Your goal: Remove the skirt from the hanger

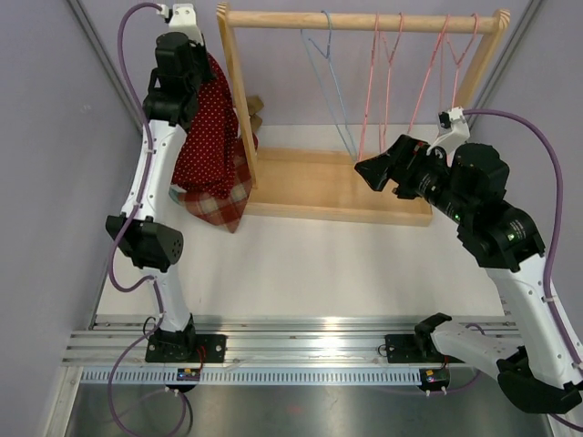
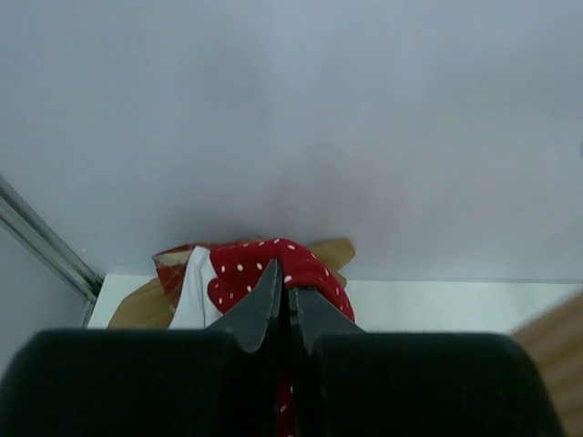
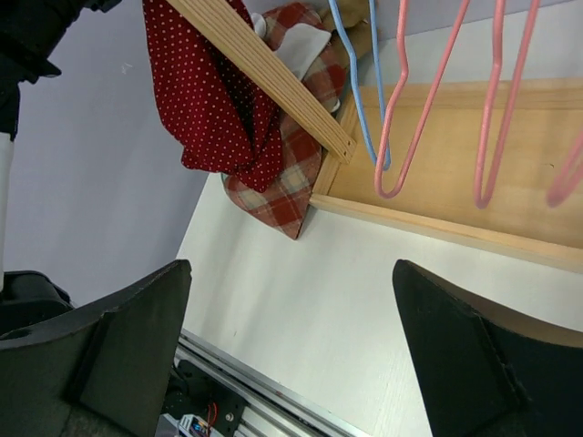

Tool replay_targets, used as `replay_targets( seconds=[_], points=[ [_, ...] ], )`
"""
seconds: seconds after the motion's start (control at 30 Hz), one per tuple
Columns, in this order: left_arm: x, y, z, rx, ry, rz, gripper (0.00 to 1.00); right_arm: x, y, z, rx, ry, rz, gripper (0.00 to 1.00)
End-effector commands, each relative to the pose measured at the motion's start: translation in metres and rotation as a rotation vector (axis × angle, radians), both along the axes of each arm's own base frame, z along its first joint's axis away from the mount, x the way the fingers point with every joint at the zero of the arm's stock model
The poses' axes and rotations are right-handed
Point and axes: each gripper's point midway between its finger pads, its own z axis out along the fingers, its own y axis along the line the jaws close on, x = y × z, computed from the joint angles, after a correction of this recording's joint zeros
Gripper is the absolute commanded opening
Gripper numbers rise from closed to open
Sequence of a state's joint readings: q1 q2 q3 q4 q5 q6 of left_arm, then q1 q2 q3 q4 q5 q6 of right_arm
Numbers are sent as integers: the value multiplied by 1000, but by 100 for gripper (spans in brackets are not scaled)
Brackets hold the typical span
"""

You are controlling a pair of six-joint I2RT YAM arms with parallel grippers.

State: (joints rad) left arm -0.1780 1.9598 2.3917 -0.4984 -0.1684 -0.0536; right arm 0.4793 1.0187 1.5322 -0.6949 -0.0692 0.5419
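Note:
A red skirt with white dots (image 1: 208, 137) hangs from my left gripper (image 1: 194, 88) at the far left, outside the wooden rack's left post (image 1: 239, 100). In the left wrist view the gripper (image 2: 284, 296) is shut on a fold of the skirt (image 2: 246, 273). The skirt also shows in the right wrist view (image 3: 205, 100). A blue hanger (image 1: 330, 86) hangs bare on the rack's top bar, as it does in the right wrist view (image 3: 357, 100). My right gripper (image 1: 372, 170) is open and empty in front of the rack's base, above the white table (image 3: 291, 328).
A plaid cloth (image 1: 219, 205) lies under the skirt beside the rack's base (image 1: 337, 187); it also shows in the right wrist view (image 3: 273, 196). Several bare pink hangers (image 1: 383, 82) hang on the bar. Grey walls close in on both sides.

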Motion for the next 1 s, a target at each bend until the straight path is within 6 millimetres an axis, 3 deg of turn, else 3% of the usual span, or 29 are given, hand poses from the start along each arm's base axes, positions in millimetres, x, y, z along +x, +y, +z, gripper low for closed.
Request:
replay_targets(
  seconds=[0.0, 0.07, 0.1, 0.13, 0.2, 0.27, 0.3, 0.33, 0.37, 0.47, 0.5, 0.57, 0.6, 0.63, 0.7, 0.73, 0.77, 0.8, 0.83, 0.87, 0.9, 0.97],
  points=[
    [26, 22, -28, -56, -15, 85, 27, -6, -3, 1, -2, -25, 9, 99],
    [41, 29, -88, -87, 107, 96, 73, -13, -7, 6, 1, -58, 12, 100],
    [44, 39, -104, -120, 147, 122, 94, -15, -8, 8, -2, -72, 12, 100],
    [43, 45, -131, -117, 227, 144, 99, -20, -12, 12, 0, -90, 10, 99],
    [35, 55, -147, -128, 286, 190, 99, -24, -16, 17, -10, -119, 8, 99],
    [16, 60, -119, -137, 235, 197, 99, -31, -20, 22, -11, -145, 7, 99],
    [8, 62, -124, -130, 245, 205, 99, -35, -22, 25, -14, -167, 12, 99],
    [0, 64, -114, -131, 224, 212, 99, -37, -22, 30, -8, -186, 13, 100],
    [-19, 70, -83, -138, 170, 234, 99, -39, -24, 33, -4, -198, 13, 99],
    [-55, 78, -60, -140, 167, 272, 99, -50, -29, 43, 11, -232, 14, 100],
    [-80, 79, -37, -152, 135, 264, 99, -52, -30, 43, 11, -236, 13, 99],
    [-103, 70, -44, -155, 158, 214, 99, -60, -36, 44, 22, -254, 1, 99],
    [-133, 67, -20, -163, 92, 180, 99, -63, -38, 43, 18, -265, 1, 99],
    [-143, 61, -46, -152, 141, 153, 99, -72, -44, 45, 26, -286, -8, 100],
    [-170, 40, -48, -133, 114, 23, 99, -72, -52, 32, 25, -275, -46, 99],
    [-201, 40, -33, -142, 55, 0, 99, -82, -58, 34, 43, -300, -57, 100],
    [-211, 35, -65, -143, 114, -24, 99, -81, -58, 18, 33, -276, -60, 99],
    [-224, 35, -74, -153, 129, -31, 99, -87, -68, 16, 50, -285, -97, 100],
    [-250, 36, -68, -170, 88, -38, 99, -88, -71, 8, 51, -274, -108, 100],
    [-259, 33, -91, -176, 132, -54, 99, -85, -71, -10, 46, -238, -120, 100],
    [-274, 32, -102, -206, 152, -56, 99, -85, -74, -18, 47, -228, -135, 99],
    [-305, 26, -103, -233, 115, -108, 99, -90, -79, -38, 44, -211, -149, 100]
  ],
)
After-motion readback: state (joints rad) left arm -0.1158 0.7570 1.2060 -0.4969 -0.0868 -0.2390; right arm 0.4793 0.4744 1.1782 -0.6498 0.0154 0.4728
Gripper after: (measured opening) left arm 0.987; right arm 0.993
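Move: Pinched in the left fingers, the red dotted skirt hangs high above the basket; the basket's clothes pile has its middle roughly 8 cm ahead of that hand, 4 cm to its left and some 37 cm below. The rack's left post stands level with the hand, about 9 cm to its right. From the empty right hand the pile is about 38 cm ahead, 37 cm left and 35 cm below. Opening wide at once, the left hand lets go of the dotted skirt while sinking about 20 cm towards the pile, easing left and tipping its fingers some 25 degrees down; then it levels out and draws back fully 30 cm, rising most of the way again. The right hand, empty and open, backs off some 10 cm and to its right, away from the hangers, its fingers tilting up. ##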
